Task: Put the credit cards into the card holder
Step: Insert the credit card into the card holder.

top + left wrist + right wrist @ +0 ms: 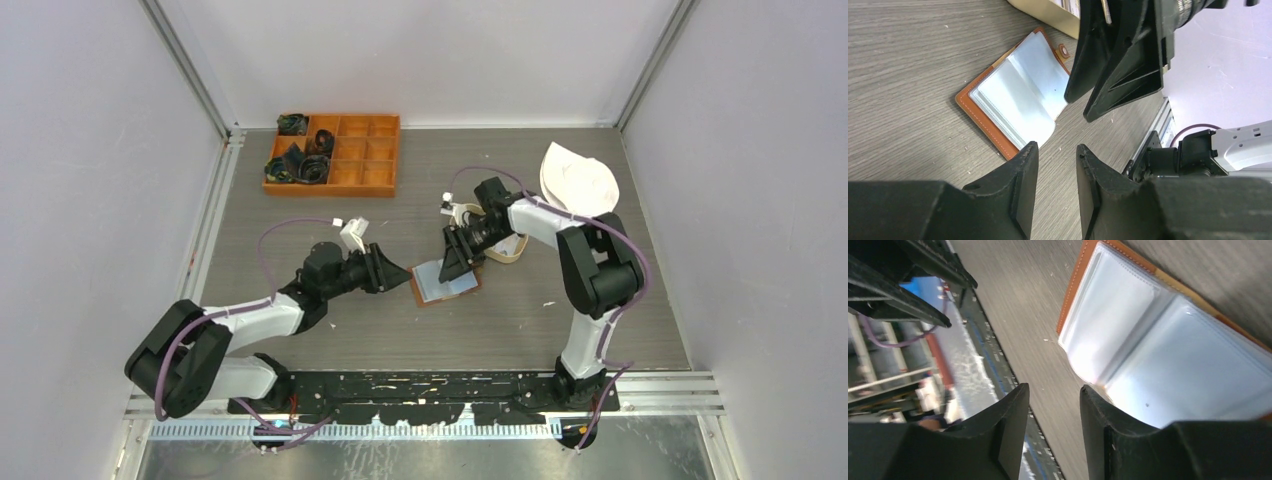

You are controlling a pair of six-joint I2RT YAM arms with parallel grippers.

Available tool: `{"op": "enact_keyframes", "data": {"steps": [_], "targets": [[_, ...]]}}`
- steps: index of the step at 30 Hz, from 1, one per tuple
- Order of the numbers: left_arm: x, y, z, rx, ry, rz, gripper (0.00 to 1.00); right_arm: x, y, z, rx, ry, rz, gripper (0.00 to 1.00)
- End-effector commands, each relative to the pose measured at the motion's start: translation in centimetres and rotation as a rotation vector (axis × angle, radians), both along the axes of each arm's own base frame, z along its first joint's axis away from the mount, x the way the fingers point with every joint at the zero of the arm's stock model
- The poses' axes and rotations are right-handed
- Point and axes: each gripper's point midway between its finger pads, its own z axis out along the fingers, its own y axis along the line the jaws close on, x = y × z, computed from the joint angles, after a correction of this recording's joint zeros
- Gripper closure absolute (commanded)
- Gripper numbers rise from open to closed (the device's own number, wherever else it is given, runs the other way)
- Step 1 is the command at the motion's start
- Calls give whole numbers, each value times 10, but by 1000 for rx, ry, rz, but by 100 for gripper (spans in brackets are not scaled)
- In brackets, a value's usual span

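Note:
The card holder [440,288] lies open on the table, brown leather outside, clear plastic sleeves facing up [1018,95] [1148,340]. My left gripper [404,273] hovers low at its left edge, open, with only bare table between the fingers [1057,150]. From the right, my right gripper [450,274] hangs over the sleeves, also open and holding nothing [1054,390]; one fingertip [1093,395] sits just over the sleeve's edge. Its black fingers [1118,65] fill the upper part of the left wrist view. The credit cards do not show clearly.
A tan oval tray [510,256] sits right behind the right gripper, its wall [1048,12] close to the card holder's far end. An orange compartment box [335,152] stands at the back left, a white bowl-like object [578,180] at the back right.

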Motion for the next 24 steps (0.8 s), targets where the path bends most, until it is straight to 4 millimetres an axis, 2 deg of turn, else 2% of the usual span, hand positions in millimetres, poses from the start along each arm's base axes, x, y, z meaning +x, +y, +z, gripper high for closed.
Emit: {"op": "enact_keyframes", "data": {"steps": [1,5,10,17,24], "targets": [[1,3,8,9,-52,2,65,15,-12,33,-55,-297,55,53],[-1,4,7,8,-52,5,66,15,-21,32,-188,-613,182,51],[-1,6,5,14,-51,7,66,7,-17,28,-210,-924,333,36],[-1,7,-4,21,-33,14,66,13,-11,7,-314,-1130,439,26],[-1,6,-11,20,-14,18,66,15,2,-7,-379,-1173,484,23]]}}
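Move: The open card holder, its clear pages lying flat, has its middle about 3 cm ahead of the right hand, 2 cm to its left and 5 cm below. The oval card box stands some 10 cm farther out than the holder and 9 cm to the right of it. From the left hand the holder's middle is about 4 cm ahead, 8 cm to the right and 9 cm below. Rising about 3 cm over the card holder, the empty right hand then sinks some 5 cm, to end slightly lower, back and right of its start. Meanwhile its wrist rolls round by roughly 70 degrees, bringing the fingers to point more steeply down at the pages, and they spread from half to three quarters open. The left hand eases down about 2 cm beside the holder, fingers unchanged. ##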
